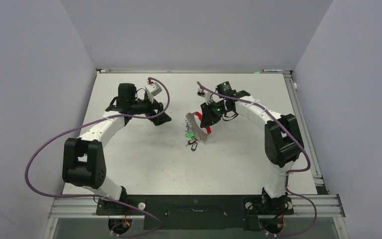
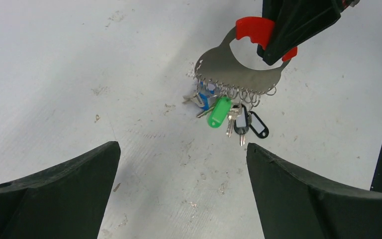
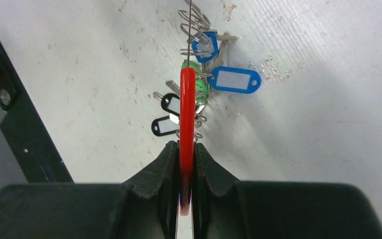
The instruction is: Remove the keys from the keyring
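Observation:
The keyring is a silvery-grey plate with a bright red loop on top, held upright with its lower edge near the table. My right gripper is shut on the red part of the keyring. The keys hang from small rings along the plate's lower edge, with blue, green and black tags, and rest on the table. In the top view the keyring and the keys lie mid-table under the right gripper. My left gripper is open and empty, a short way left of the keys.
The white table is walled at the back and on both sides. Purple cables loop off both arms. A rail runs along the right edge of the table.

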You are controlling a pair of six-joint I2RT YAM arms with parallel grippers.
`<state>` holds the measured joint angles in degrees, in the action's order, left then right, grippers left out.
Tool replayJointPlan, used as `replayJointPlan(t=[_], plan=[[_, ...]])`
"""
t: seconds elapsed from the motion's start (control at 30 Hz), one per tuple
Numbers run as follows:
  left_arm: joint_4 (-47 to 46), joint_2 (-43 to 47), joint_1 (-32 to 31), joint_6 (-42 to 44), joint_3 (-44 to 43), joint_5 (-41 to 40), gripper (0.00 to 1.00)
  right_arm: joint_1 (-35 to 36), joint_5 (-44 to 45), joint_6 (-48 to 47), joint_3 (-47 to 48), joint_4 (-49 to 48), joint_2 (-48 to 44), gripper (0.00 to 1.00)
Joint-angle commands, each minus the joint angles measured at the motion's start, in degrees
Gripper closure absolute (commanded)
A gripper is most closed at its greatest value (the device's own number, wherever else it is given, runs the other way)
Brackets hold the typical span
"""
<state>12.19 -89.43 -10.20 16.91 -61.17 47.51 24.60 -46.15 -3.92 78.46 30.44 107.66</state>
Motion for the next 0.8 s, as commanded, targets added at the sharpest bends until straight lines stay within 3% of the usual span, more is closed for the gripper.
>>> replayJointPlan(t=[0.0, 0.3, 0.5, 0.63, 0.77], plan=[[-12.39, 1.18, 3.25, -10.0, 2.65, 7.55, 0.04, 1.22, 10.2, -12.81, 8.34, 19.28, -1.73, 0.95], [-23.14, 1.86, 4.48, -16.29, 7.06, 7.2, 0.04, 4.24, 13.93, -24.75, 19.18, 30.44, -4.56, 0.95], [-30.96, 4.88, 6.6, -22.22, 9.4, -3.06, 0.04, 5.49, 16.01, -30.49, 26.82, 37.37, -3.86, 0.95], [-41.63, 4.24, 11.66, -30.55, 11.25, 2.98, 0.04, 6.43, 16.59, -31.29, 33.04, 40.01, -2.41, 0.95], [-40.14, 3.65, 12.05, -30.89, 11.0, 4.03, 0.04, 7.27, 16.42, -30.59, 38.56, 40.95, -0.73, 0.95]])
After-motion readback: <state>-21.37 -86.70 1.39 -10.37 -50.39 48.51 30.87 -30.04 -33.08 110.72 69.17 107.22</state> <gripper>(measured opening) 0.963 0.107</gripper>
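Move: The right hand already grips the keyring's red handle, with the green key tag about 6 cm to its left, 1 cm back and 8 cm below. From that hand, the blue tags are about 7 cm left, 1 cm ahead and 8 cm lower; the two dark tags are roughly 5 cm left, 5 cm back and 9 cm lower. For the empty left hand, the green tag is some 11 cm right, 3 cm back and 13 cm down. Still pinching the red handle, the right hand lifts the keyring about 10 cm away from the table, easing a couple of centimetres to its right at first and then rising nearly straight up, while the wrist turns some 30 degrees, swinging counter-clockwise with its fingers pointing more steeply down. The left hand, wide open and touching nothing, stays almost put at first and then draws off to the left, forward and up, roughly 9 cm in all, leaving the keyring to the right hand. ##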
